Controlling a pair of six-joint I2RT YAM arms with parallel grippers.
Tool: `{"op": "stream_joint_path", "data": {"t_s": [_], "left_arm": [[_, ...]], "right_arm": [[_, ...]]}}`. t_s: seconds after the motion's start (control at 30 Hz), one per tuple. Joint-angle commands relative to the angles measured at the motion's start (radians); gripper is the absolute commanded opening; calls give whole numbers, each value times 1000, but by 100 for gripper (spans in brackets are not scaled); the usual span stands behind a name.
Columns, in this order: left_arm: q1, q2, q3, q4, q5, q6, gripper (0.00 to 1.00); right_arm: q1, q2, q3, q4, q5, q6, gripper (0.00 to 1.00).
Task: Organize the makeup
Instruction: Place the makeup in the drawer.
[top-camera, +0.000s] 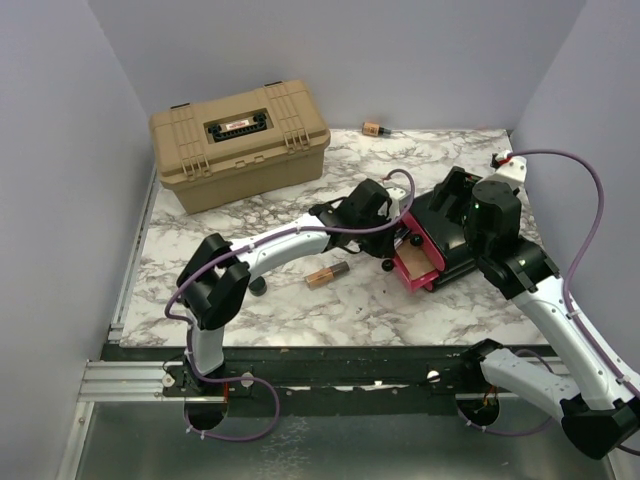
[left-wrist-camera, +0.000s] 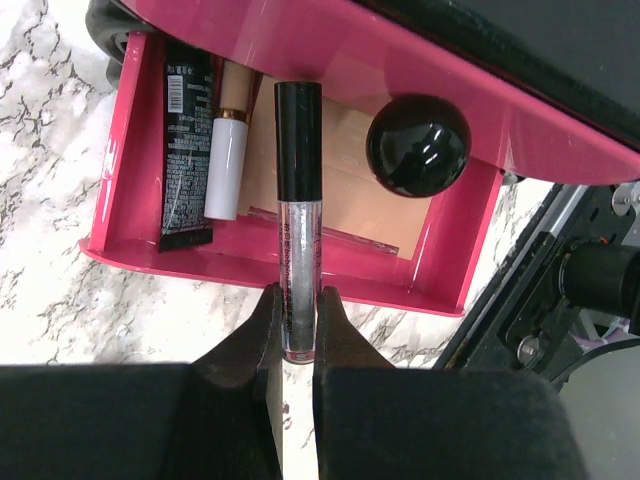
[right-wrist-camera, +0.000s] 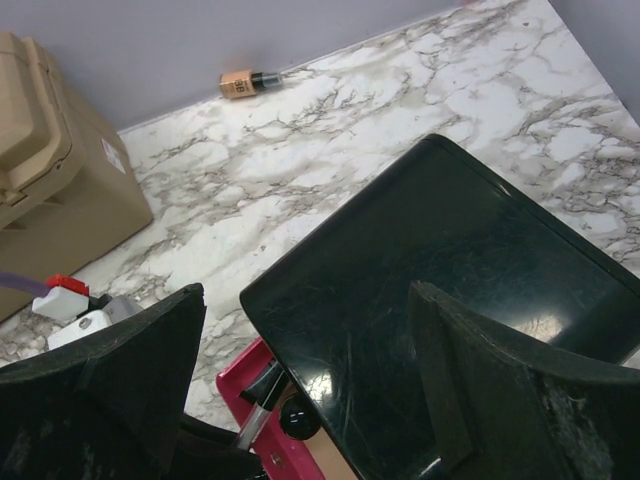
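My left gripper (left-wrist-camera: 298, 295) is shut on the lower end of a clear gloss tube with a black cap (left-wrist-camera: 298, 200). It holds the tube lengthwise over the open pink drawer (left-wrist-camera: 280, 268) of the black box (top-camera: 445, 205). Inside the drawer lie a black printed tube (left-wrist-camera: 186, 160), a white tube with a peach cap (left-wrist-camera: 228, 160) and a flat copper-pink compact (left-wrist-camera: 350, 180). A copper lipstick tube (top-camera: 327, 275) lies on the marble in front of the left arm. My right gripper (right-wrist-camera: 300, 390) is open above the box's glossy top (right-wrist-camera: 450, 260).
A tan toolbox (top-camera: 238, 140), closed, stands at the back left. A small black-capped bottle (top-camera: 374, 128) lies by the back wall, also visible in the right wrist view (right-wrist-camera: 245, 82). Grey walls enclose the table on three sides.
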Motion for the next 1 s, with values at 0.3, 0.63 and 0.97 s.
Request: {"op": "stream_joint_path", "data": {"t_s": [0.3,0.63,0.97], "left_arm": [[-21,35,109,-98,-13,-55,0],[-25,79,182,-200,-81,-62,29],[-33,56,187,-198,-96,-68,47]], "right_arm": [[-6,-1,-21,24,9,-27,89],[-6,-18,-32,32,20,-36,90],[-7,-10,-37,37,16,-37,91]]}}
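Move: The left hand holds the clear lip gloss by its clear end, over the front edge of the open drawer, whose middle is about 5 cm to the hand's right, level with it front to back, and some 4 cm below. Inside lie the black tube, about 5 cm ahead and 4 cm right, and the white-capped stick, 4 cm ahead and 5 cm right. The upper drawer's knob is 7 cm right, hardly farther out. From the idle right hand the drawer is roughly 10 cm left, 6 cm back and 20 cm below. The left hand lets go of the lip gloss over the open drawer: its nearly shut fingers spread to almost half open. Before that it hovers almost in place, edging rightward and rising about 1 cm, then settles most of the way back down as the fingers part, the wrist turning only some 5 degrees. ##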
